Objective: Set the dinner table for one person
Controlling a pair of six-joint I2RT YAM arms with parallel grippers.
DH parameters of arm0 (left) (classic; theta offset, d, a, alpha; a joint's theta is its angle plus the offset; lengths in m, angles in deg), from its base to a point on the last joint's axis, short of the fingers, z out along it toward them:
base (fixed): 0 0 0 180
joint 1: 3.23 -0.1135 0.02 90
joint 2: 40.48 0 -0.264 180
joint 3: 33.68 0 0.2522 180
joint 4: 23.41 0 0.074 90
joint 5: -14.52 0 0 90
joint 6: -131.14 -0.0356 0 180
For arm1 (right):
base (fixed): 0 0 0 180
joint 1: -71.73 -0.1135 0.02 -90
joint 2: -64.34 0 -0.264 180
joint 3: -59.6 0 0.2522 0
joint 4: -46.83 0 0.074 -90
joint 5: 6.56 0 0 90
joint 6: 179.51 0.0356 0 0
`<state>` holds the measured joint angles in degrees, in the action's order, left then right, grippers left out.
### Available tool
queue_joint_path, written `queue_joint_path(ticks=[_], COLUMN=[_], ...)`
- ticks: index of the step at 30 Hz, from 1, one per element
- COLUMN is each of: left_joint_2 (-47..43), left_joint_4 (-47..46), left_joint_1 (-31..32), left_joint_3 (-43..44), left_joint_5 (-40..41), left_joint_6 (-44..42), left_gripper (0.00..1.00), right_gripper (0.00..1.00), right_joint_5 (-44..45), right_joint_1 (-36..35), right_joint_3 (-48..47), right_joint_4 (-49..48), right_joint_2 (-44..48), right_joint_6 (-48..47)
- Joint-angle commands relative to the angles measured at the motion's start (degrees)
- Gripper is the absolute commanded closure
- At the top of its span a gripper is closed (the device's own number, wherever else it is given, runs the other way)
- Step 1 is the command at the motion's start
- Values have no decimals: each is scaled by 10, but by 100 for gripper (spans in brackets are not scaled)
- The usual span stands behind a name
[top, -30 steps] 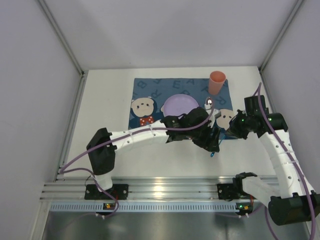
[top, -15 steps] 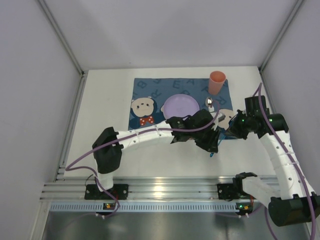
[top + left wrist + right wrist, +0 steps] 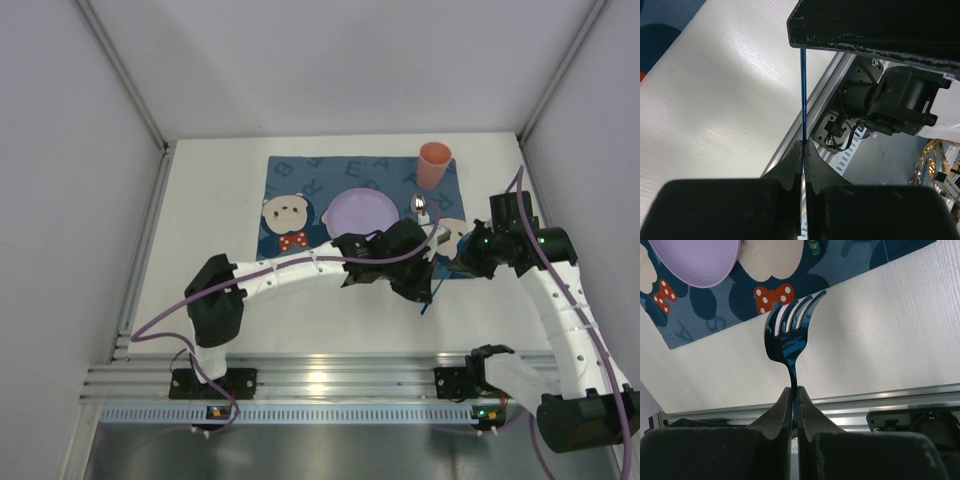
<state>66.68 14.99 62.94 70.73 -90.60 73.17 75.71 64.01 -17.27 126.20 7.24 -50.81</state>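
Note:
The white dinner table carries a blue cartoon placemat with a purple plate, a salmon cup and a silver spoon. My left gripper hangs over the table just off the placemat's near right corner. It is shut on a thin dark blue utensil seen edge-on; its tip shows in the top view. My right gripper is close beside it, shut on the handle of a dark blue fork, tines pointing away. The fork is hidden in the top view.
A ribbed aluminium rail runs along the near edge with both arm bases on it. Grey walls enclose the left, back and right sides. A black part spans the top of the left wrist view, close above the utensil.
The left arm's elbow has swung a little right and nearer, and its gripper has shifted slightly, uncovering the spoon. The right arm has not moved. Both grippers stay shut.

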Motion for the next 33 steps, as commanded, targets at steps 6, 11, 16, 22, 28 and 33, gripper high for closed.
queue_joint_path(ticks=[6,11,16,22,28,33], left_joint_2=[-13,-15,-21,-22,-37,-72], left_joint_4=[-15,-9,-12,12,29,29], left_joint_1=[3,3,3,2,-11,-54], left_joint_3=[5,2,-3,-5,-16,-50], left_joint_5=[-4,3,10,34,59,57], left_joint_6=[-2,-3,-4,-9,-13,-13], left_gripper=[100,100,100,100,100,100], right_gripper=[97,79,62,34,17,5], right_joint_5=[-8,-13,-10,-10,-41,-21], right_joint_1=[-5,-4,-4,-5,-1,5], right_joint_3=[-24,-22,-22,-50,-126,-166], right_joint_4=[-18,-21,-22,-21,2,29], right_joint_2=[16,16,20,22,3,7], right_joint_6=[12,12,12,2,-26,-38])
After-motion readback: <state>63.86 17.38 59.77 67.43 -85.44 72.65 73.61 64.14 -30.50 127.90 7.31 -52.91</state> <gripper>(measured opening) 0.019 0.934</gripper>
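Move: The plate lies about 29 cm ahead of the left hand, 13 cm to its left and some 17 cm below. The spoon is about 25 cm ahead and 3 cm to the right, as low. Both hands still hold the fork in the air: its middle is roughly 4 cm ahead and 4 cm to the right of the left hand, but 2 cm back and 3 cm to the left of the right hand. The right fingers open wide and let go of the fork's upper handle while the left hand holds still, keeping its pinch near the handle's end; once open, the right hand rises clear of the fork by about 8 cm, edging forward and tipping its fingers some 10 degrees back towards the base. Only then does the left hand start off, carrying the fork about 5 cm forward and left in equal parts, dipping 1 cm, towards the plate and turning slightly counter-clockwise. ##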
